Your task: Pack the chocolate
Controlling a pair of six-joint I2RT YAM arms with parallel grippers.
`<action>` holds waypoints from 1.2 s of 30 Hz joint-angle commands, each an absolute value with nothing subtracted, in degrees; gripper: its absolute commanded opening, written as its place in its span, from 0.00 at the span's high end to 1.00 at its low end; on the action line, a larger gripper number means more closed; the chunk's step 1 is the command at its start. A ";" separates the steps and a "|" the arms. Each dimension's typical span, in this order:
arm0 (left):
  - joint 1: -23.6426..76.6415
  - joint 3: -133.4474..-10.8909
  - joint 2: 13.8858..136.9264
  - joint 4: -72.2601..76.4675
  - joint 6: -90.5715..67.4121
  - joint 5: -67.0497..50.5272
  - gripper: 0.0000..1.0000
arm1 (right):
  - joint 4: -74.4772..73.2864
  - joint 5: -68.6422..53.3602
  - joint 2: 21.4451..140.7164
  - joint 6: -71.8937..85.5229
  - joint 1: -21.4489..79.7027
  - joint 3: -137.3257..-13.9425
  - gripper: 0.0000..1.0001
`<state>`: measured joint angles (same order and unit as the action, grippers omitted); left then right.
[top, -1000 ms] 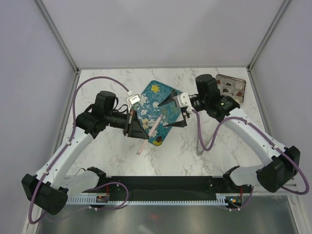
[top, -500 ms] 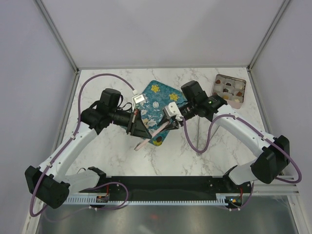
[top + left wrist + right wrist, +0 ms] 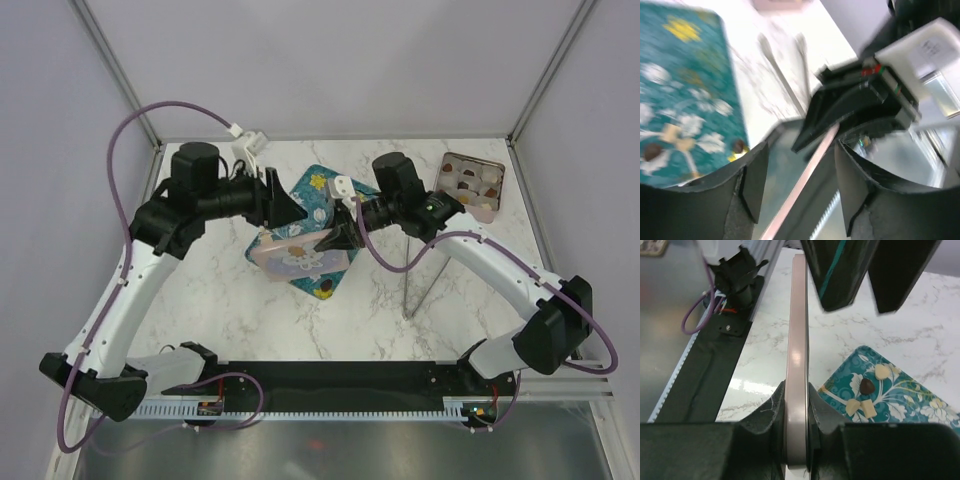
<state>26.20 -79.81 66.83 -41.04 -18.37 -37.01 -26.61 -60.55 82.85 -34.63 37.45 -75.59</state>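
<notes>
The pink lid (image 3: 298, 260), flower-printed, hangs tilted over the teal tray (image 3: 310, 198). My right gripper (image 3: 328, 240) is shut on its rim; in the right wrist view the lid (image 3: 799, 340) stands edge-on between the gripper's (image 3: 798, 390) fingers. My left gripper (image 3: 283, 205) is open, up and left of the lid. In the left wrist view the lid's edge (image 3: 812, 165) runs between the open gripper's (image 3: 800, 150) fingers without touching them. One dark chocolate (image 3: 867, 386) and tan pieces (image 3: 883, 371) lie on the tray (image 3: 900, 390). Several more chocolates (image 3: 470, 183) sit in the tin.
The open tin (image 3: 475, 156) stands at the back right of the marble table. The two grippers are close together over the tray. Cage posts and grey walls ring the table, and a black rail runs along its near edge.
My left gripper opened, let go of the lid and drew up and back. My right gripper shut on the lid, which swung from edge-on to face up.
</notes>
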 commanded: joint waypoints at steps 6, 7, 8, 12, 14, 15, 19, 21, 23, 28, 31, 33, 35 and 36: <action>18.82 -97.02 68.64 -40.43 -23.82 -14.58 0.32 | -9.51 -45.89 83.59 1.61 33.06 -82.45 1.00; 18.29 -97.73 69.16 -40.52 -24.08 -15.46 0.29 | -4.27 -42.22 83.06 4.63 30.35 -80.01 1.00; 17.93 -98.78 70.48 -40.43 -24.52 -17.56 0.28 | -1.78 -40.10 82.45 7.79 28.67 -78.94 1.00; 17.75 -99.06 74.61 -38.42 -27.07 -25.82 0.26 | 9.47 -32.80 80.51 26.42 17.25 -74.54 1.00; 17.93 -97.48 76.98 -37.10 -27.68 -29.07 0.26 | 10.72 -24.76 79.46 33.99 10.83 -71.73 1.00; 18.45 -97.04 77.78 -36.65 -27.60 -29.44 0.26 | 11.42 -22.00 78.24 36.19 8.90 -70.59 1.00; 20.83 -94.66 81.99 -33.06 -27.33 -29.18 0.23 | 23.97 -18.81 77.78 50.42 -2.60 -60.50 1.00; 22.05 -93.52 84.45 -31.56 -27.42 -29.18 0.20 | 28.80 -16.45 79.18 55.71 -4.82 -58.46 1.00; 22.93 -93.52 85.95 -30.41 -27.51 -27.78 0.19 | 31.80 -14.86 80.67 59.13 -7.02 -56.17 1.00; 23.91 -92.21 89.56 -29.00 -26.72 -29.00 0.06 | 39.90 -10.47 83.14 60.64 -9.83 -52.92 1.00; 24.26 -88.79 88.43 -28.57 -26.28 -29.97 0.00 | 43.41 -9.41 84.28 61.87 -11.59 -50.81 1.00; 24.43 -86.41 87.11 -28.04 -25.49 -29.88 0.00 | 44.38 -9.23 85.69 63.18 -12.56 -50.19 1.00; 24.43 -82.54 85.00 -27.77 -24.27 -29.80 0.00 | 46.57 -9.93 87.61 64.59 -14.15 -48.87 1.00; 24.43 -81.22 84.12 -27.95 -23.82 -29.71 0.00 | 48.76 -10.45 88.41 65.21 -14.59 -48.26 1.00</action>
<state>24.14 -84.23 88.33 -29.91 -26.02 -28.69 39.05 -11.44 86.17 60.97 -12.97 -49.54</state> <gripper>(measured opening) 0.993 0.227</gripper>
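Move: The chocolate box, where the lid pinched in the right hand is headed, lies about 40 cm to that hand's right, 28 cm ahead and 24 cm below. The tongs are roughly 24 cm right and 5 cm ahead of this hand, the blue mat's middle some 17 cm ahead and 5 cm left, both about 27 cm below. From the left hand the box is around 50 cm right, 28 cm ahead and 31 cm down. Right hand swings the pinched lid some 45 cm right and forward towards the box; left opens wider, going forward. ##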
